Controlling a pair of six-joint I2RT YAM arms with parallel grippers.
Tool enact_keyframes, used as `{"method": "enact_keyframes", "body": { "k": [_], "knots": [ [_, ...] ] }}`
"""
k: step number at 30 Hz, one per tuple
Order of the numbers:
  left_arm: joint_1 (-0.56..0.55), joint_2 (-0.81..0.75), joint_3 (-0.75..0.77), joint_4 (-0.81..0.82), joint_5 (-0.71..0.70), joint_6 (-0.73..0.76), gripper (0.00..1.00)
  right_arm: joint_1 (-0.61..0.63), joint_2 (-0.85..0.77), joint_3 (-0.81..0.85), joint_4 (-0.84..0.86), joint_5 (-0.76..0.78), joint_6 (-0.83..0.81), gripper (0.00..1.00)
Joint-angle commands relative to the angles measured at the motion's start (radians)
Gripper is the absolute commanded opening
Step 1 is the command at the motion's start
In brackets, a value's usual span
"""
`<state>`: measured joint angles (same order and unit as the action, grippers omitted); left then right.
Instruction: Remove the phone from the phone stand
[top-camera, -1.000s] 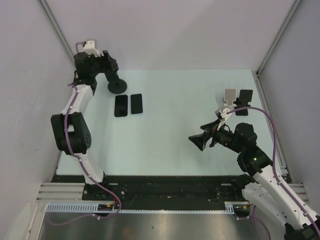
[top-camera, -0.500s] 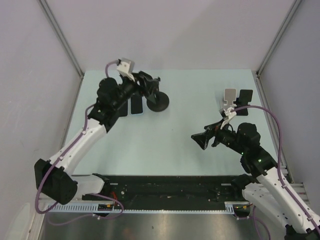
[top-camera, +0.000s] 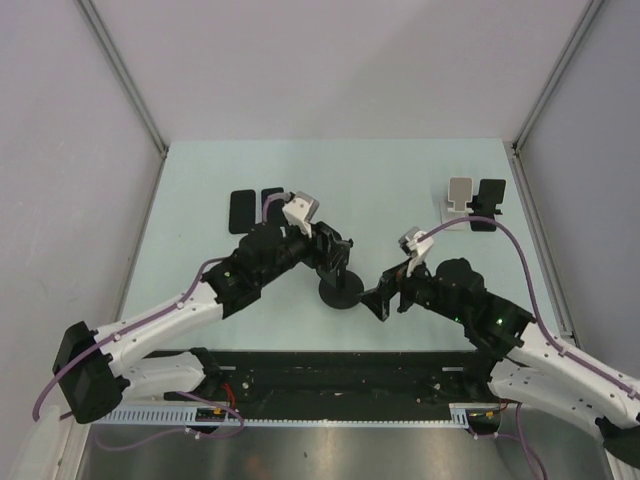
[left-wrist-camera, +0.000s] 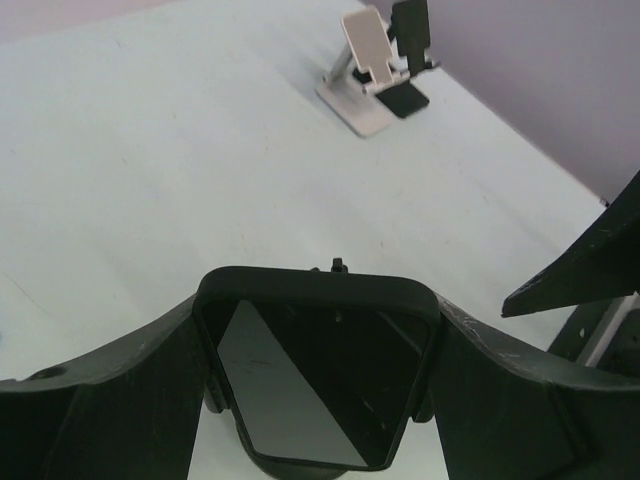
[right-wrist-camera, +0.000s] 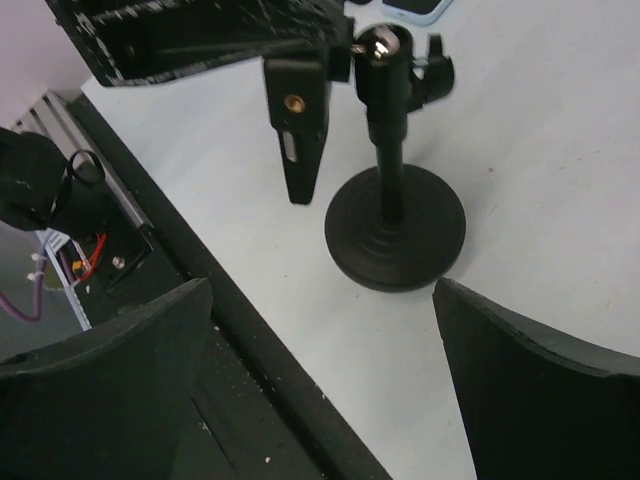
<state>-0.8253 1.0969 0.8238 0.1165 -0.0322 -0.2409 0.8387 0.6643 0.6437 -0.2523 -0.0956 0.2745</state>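
The phone (left-wrist-camera: 300, 390), dark and glossy, sits in the black cradle of the phone stand. In the top view the stand's round base (top-camera: 340, 293) hangs over the table near the front middle. My left gripper (top-camera: 333, 255) grips the phone and cradle, one finger (left-wrist-camera: 120, 400) on each side. In the right wrist view the stand's pole and base (right-wrist-camera: 400, 235) rise to a ball joint under the left gripper. My right gripper (top-camera: 384, 297) hangs open just right of the base, with only bare table between its fingers (right-wrist-camera: 322, 290).
Two dark phones (top-camera: 243, 210) lie flat at the back left. A white stand (top-camera: 460, 192) and a black stand (top-camera: 488, 200) sit at the back right, also in the left wrist view (left-wrist-camera: 365, 70). The black front rail (right-wrist-camera: 250, 350) runs close under the right gripper.
The left arm has swung from the far back left to the front middle, bringing the stand with the phone. The right arm has shifted left and forward toward it.
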Motion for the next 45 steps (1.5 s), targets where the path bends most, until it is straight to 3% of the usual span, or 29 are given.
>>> {"method": "enact_keyframes", "body": {
  "k": [1, 6, 15, 26, 29, 38, 45],
  "knots": [
    [-0.073, -0.049, -0.021, 0.219, -0.122, -0.112, 0.01, 0.176, 0.055, 0.014, 0.096, 0.233, -0.014, 0.97],
    [-0.115, -0.043, -0.093, 0.233, -0.127, -0.155, 0.0, 0.307, 0.148, 0.013, 0.148, 0.407, -0.018, 0.89],
    [-0.127, -0.089, -0.176, 0.238, -0.094, -0.196, 0.0, 0.316, 0.225, -0.006, 0.242, 0.398, -0.003, 0.65],
    [-0.153, -0.098, -0.187, 0.236, -0.069, -0.193, 0.0, 0.31, 0.291, -0.004, 0.352, 0.433, 0.0, 0.48],
    [-0.153, -0.1, -0.192, 0.236, -0.054, -0.186, 0.0, 0.303, 0.291, -0.004, 0.334, 0.45, 0.015, 0.4],
    [-0.153, -0.114, -0.18, 0.213, -0.008, -0.118, 0.0, 0.3, 0.25, -0.004, 0.277, 0.405, 0.003, 0.0],
    [-0.152, -0.112, -0.112, 0.057, 0.005, -0.02, 0.0, 0.29, 0.209, -0.029, 0.257, 0.329, -0.05, 0.0]
  ]
}}
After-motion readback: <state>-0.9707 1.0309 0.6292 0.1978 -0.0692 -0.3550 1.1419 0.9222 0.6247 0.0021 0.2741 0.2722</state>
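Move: Out beyond the open right fingers, about 6 cm ahead, 7 cm left and 2 cm higher, is the lower clamp of the phone stand, which the left hand holds in the air; the phone sits some 9 cm ahead, 11 left and 4 above the right hand, the round base about 8 ahead, 7 left and 12 below. From the left hand the lower clamp is roughly 3 cm back, 4 right and 2 down. Swinging left about 6 cm and sinking 2 to 3 cm, the right hand reaches the lower clamp of the phone stand and closes its fingers from wide open until they pinch it. Meanwhile the left hand, keeping its grip around the phone in its holder, brings the stand back and down about 5 cm each way, quickly at first and then creeping, tipping slightly downward. ##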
